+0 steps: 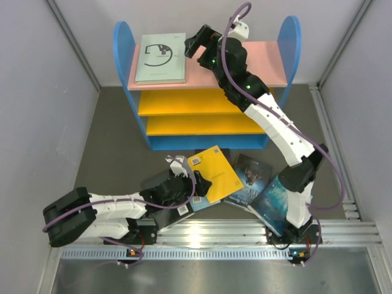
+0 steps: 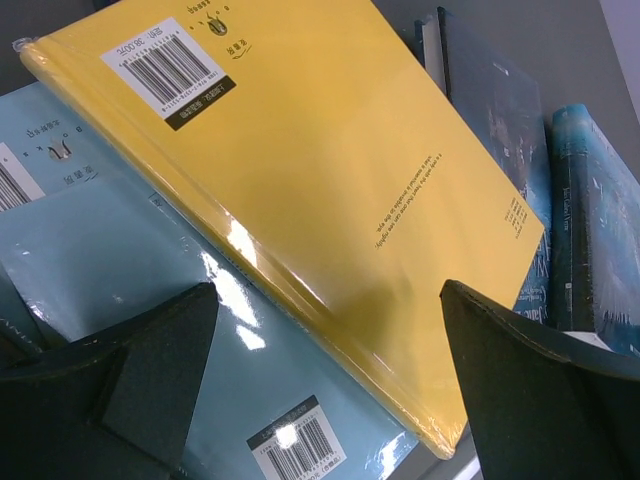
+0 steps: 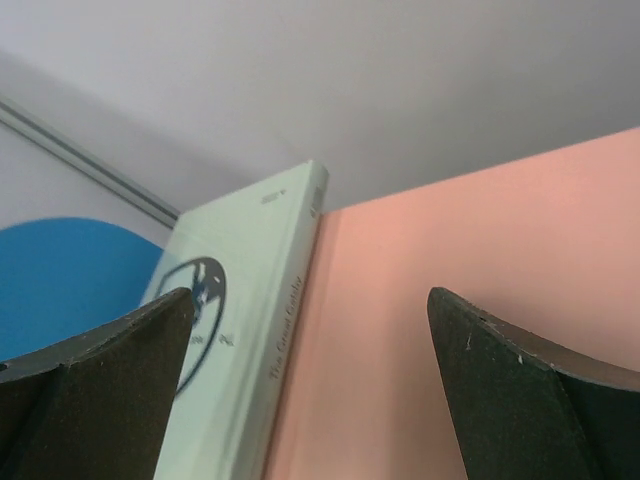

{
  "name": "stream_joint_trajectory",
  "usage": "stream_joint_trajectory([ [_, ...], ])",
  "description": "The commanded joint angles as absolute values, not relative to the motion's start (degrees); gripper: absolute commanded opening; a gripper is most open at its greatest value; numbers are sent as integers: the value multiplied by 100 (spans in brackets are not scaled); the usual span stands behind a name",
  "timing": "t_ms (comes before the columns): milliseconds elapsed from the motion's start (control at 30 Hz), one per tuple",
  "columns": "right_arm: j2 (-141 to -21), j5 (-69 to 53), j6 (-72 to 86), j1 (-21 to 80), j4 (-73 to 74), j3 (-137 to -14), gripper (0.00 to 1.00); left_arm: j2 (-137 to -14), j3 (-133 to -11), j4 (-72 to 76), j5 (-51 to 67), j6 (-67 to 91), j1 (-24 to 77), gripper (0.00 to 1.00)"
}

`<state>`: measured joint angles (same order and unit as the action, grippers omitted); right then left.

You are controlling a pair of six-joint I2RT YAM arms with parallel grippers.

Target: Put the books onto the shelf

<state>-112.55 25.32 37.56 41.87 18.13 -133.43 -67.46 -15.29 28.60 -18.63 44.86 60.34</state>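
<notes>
The shelf point(image 1: 269, 64) stands at the back, and a pale grey-green book point(image 1: 161, 58) lies flat on the left of its pink top board. My right gripper point(image 1: 191, 48) hovers open just right of that book, holding nothing. The right wrist view has the book point(image 3: 240, 330) and the pink board point(image 3: 480, 250) between the spread fingers of the right gripper point(image 3: 310, 295). On the floor, a yellow book point(image 1: 214, 173) lies over a light blue book point(image 2: 110, 260). My left gripper point(image 2: 328, 288) is open above the yellow book's point(image 2: 330, 160) spine edge.
A dark book point(image 1: 248, 177) and a teal book point(image 1: 278, 202) lie fanned out right of the yellow one, under the right arm. The shelf's two yellow lower boards point(image 1: 184, 103) hold nothing. Grey walls close in both sides. An aluminium rail point(image 1: 214, 236) runs along the near edge.
</notes>
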Motion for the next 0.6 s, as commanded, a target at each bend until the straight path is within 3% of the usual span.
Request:
stream_joint_trajectory([
  [0, -10408, 2743, 3086, 4245, 2050, -12556, 100, -6882, -1679, 2382, -1916, 4465, 6117, 99],
  [100, -9460, 2664, 2287, 4534, 1147, -11300, 100, -6777, -1644, 2320, -1977, 4474, 6126, 99],
  [233, -8073, 2154, 1626, 4781, 1335, -10531, 100, -6706, -1652, 2241, -1995, 4491, 6135, 99],
  [433, -5727, 1397, 2020, 4799, 1730, -7826, 100, -6881, -1810, 2092, -1978, 4570, 6126, 99],
  [567, -4835, 1415, 2530, 4790, 1986, -5980, 100, -7110, -2003, 1934, -1942, 4693, 6126, 99],
])
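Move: The yellow book lies about 24 cm back, 8 cm right and 45 cm below the empty right hand. The dark blue book is some 13 cm to the right of it and 2 cm nearer the base. The grey book, already on the top shelf, is about 12 cm left of the right hand, level in reach and 4 cm lower. From the left hand the yellow book is about 5 cm ahead, 4 cm right and 5 cm below. The open right hand sweeps about 23 cm back and 14 cm right off the shelf towards the yellow book. ##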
